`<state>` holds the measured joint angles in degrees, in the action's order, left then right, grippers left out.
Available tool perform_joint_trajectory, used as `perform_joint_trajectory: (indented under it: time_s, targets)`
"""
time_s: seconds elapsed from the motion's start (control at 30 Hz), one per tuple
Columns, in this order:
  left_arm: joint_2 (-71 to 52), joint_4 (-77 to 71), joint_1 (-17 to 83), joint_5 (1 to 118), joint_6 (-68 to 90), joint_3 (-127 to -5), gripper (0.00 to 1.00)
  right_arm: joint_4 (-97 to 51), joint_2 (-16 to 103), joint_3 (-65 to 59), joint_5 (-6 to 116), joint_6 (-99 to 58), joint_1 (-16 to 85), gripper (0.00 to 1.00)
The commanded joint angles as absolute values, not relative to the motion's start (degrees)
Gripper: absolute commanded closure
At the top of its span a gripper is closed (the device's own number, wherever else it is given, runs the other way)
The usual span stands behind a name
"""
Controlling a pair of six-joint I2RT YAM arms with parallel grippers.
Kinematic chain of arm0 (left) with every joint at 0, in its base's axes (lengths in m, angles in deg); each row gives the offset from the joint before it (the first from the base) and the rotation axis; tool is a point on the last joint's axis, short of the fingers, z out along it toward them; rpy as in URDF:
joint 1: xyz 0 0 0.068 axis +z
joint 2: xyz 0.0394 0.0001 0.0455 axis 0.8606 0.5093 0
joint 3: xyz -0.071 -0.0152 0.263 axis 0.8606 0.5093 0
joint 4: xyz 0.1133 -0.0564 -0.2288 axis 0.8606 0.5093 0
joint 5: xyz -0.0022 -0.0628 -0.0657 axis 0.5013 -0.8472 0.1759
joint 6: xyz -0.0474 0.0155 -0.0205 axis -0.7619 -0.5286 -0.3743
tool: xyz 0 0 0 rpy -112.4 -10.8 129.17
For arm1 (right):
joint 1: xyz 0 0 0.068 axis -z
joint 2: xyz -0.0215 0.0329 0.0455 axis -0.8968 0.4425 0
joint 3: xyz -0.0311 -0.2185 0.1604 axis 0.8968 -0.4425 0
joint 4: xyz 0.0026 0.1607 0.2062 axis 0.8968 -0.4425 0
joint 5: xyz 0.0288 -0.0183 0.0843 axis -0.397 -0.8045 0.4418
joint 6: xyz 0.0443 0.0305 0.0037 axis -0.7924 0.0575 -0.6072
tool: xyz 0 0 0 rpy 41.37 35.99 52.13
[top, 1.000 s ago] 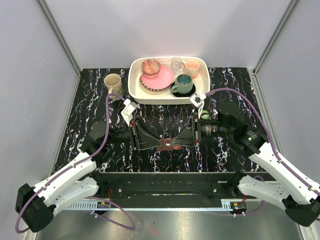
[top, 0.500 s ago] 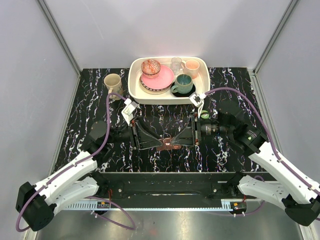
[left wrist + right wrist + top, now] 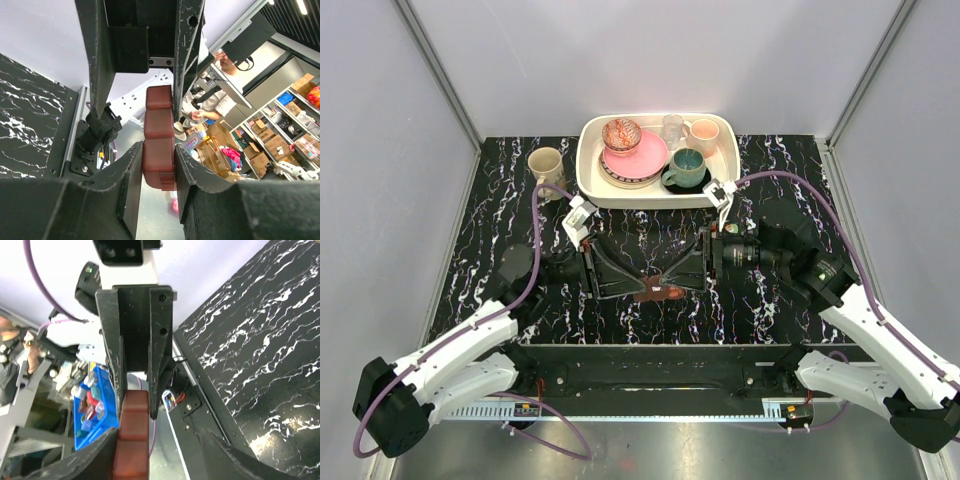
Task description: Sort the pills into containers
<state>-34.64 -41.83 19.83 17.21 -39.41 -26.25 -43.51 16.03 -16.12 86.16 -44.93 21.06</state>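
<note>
The containers are one small dark-brown oblong case (image 3: 658, 292) with a row of compartments, held well above the table's near middle. My left gripper (image 3: 642, 289) is shut on its left end; in the left wrist view both fingers press the case (image 3: 159, 150) from either side. My right gripper (image 3: 674, 283) faces it from the right and stands open. In the right wrist view the case (image 3: 132, 440) lies against one finger (image 3: 102, 452), and the other finger (image 3: 220, 450) stands well clear of it. No pills are in view.
A white tray (image 3: 588, 180) of crockery stands at the back middle, with a beige mug (image 3: 546, 163) to its left. Purple cables loop over both arms. Grey walls close the table at the left, right and back.
My right gripper's jaws have spread apart and let go of the case's right end. The left gripper still holds the case in about the same place.
</note>
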Motion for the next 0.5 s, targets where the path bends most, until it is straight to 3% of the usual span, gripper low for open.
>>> perform_joint_trajectory:
  time_s: [0.0, 0.1, 0.27, 0.47]
  targets:
    - [-35.85, -49.44, 19.30, 18.51, -41.31, -26.39, 1.00, -37.57, 14.79, -13.82, 79.31, -45.45, 21.46, 0.22]
    - [-37.25, -49.18, 19.22, 23.69, -41.57, -25.95, 1.00, -34.14, 13.73, -14.09, 75.89, -46.86, 21.46, 0.19]
    - [-41.73, -45.84, 19.22, 41.96, -43.58, -22.53, 1.00, -26.49, 10.83, -18.03, 64.31, -52.13, 21.46, 0.17]
    - [-44.29, -47.33, 19.04, 55.69, -46.67, -19.62, 1.00, -5.94, 7.66, -28.05, 55.15, -64.95, 21.37, 0.16]
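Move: The brown pill box is up in the air, its left end in the left gripper, its middle about 3 cm to that hand's right and about level with it. From the right hand, whose opening fingers are still around the other end, the middle lies some 3 cm left and 1 cm back. The green container stands roughly 17 cm ahead, 13 cm right and 26 cm below the right hand; the white tray's middle is about 38 cm ahead, 3 cm left. Open the right gripper the rest of the way and take it clear of the pill box, forward and up about 8 cm in all and slightly to the right, its fingers swinging forward and tipping up. Keep the left grip shut on the box; bring that hand up first, then forward and left, turning it counter-clockwise some 20 degrees and tipping its fingers upward. ##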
